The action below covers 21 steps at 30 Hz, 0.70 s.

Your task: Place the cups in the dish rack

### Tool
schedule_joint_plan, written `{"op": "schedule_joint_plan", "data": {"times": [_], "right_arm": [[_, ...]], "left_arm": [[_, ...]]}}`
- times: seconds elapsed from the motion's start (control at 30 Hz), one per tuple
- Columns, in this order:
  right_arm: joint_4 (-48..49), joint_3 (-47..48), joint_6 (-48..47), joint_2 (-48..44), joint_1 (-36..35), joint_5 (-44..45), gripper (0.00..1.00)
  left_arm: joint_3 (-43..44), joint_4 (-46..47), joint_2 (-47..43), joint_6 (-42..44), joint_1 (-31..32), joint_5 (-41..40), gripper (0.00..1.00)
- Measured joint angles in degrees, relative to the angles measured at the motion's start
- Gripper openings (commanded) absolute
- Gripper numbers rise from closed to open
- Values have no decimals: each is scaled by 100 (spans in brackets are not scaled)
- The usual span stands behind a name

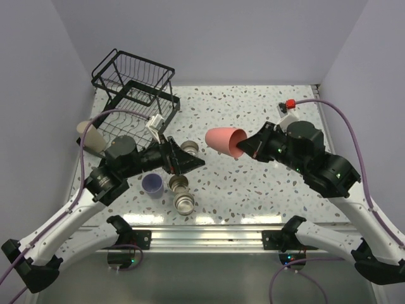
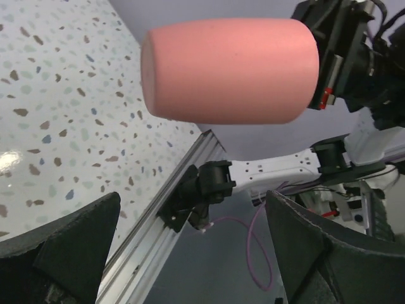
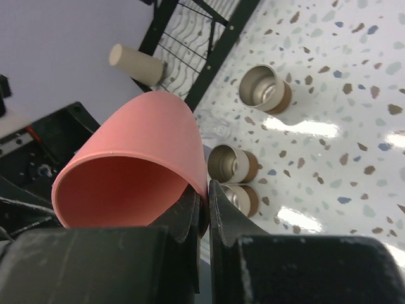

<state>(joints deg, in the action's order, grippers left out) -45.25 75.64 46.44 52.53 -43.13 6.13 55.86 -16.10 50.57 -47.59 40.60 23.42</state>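
My right gripper (image 1: pixel 245 148) is shut on the rim of the red-pink cup (image 1: pixel 223 140), holding it on its side above the table, one finger inside and one outside (image 3: pixel 207 201). The cup shows in the upper middle of the left wrist view (image 2: pixel 228 69). My left gripper (image 1: pixel 190 159) is open and empty, its fingers wide apart (image 2: pixel 190 253), facing the pink cup. Three steel cups (image 1: pixel 189 147) (image 1: pixel 179 184) (image 1: pixel 185 204) and the lavender cup (image 1: pixel 152 185) stand by the left gripper. The tan cup (image 1: pixel 90 136) lies in the black wire dish rack (image 1: pixel 136 88). I see a clear glass by the steel cups.
The rack stands at the far left corner against the walls. The steel cups (image 3: pixel 264 88) (image 3: pixel 231 163) show right of the pink cup (image 3: pixel 133 164) and the tan cup above it in the right wrist view. A metal rail (image 1: pixel 209 235) runs along the near table edge.
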Motion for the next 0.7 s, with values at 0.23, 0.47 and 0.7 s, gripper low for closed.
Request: {"op": "schedule_joint_plan", "data": {"times": [0.23,0.47,0.7], "right_arm": [[1224,52,732,352,205,-1167,0],[2448,-116,1510,562,205,-2175,0],[2959,-345,1864,743,205,-2660,0]], "left_arm": [[-1349,2100,-750,-992,-2,76,100],[-2223,4197,-776,-1762,-2,-79,100],[-2299,5617,-568,-2085,-2,-212,100]]}}
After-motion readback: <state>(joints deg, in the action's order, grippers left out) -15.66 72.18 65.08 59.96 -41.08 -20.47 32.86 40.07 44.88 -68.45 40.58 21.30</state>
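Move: The red cup, rim held in the right fingers, is about 11 cm to the right of the open left gripper, 5 cm ahead and 4 cm higher. From the right hand, the left gripper it is bringing the cup to lies about 16 cm left, 3 cm back and slightly lower. Some 29 cm below the left gripper stand the far steel cup, 17 cm ahead and 3 cm left, and the middle steel cup, 6 cm ahead and 7 cm left. Carry the red cup about 9 cm left and 7 cm up with the right hand, keeping its rim pinched and swinging the fingers round to point left and nearly level, so the cup's base comes towards the left gripper. Raise the left gripper about 7 cm as well, jaws staying wide open, and tip its fingers up some 35 degrees to face that base. ##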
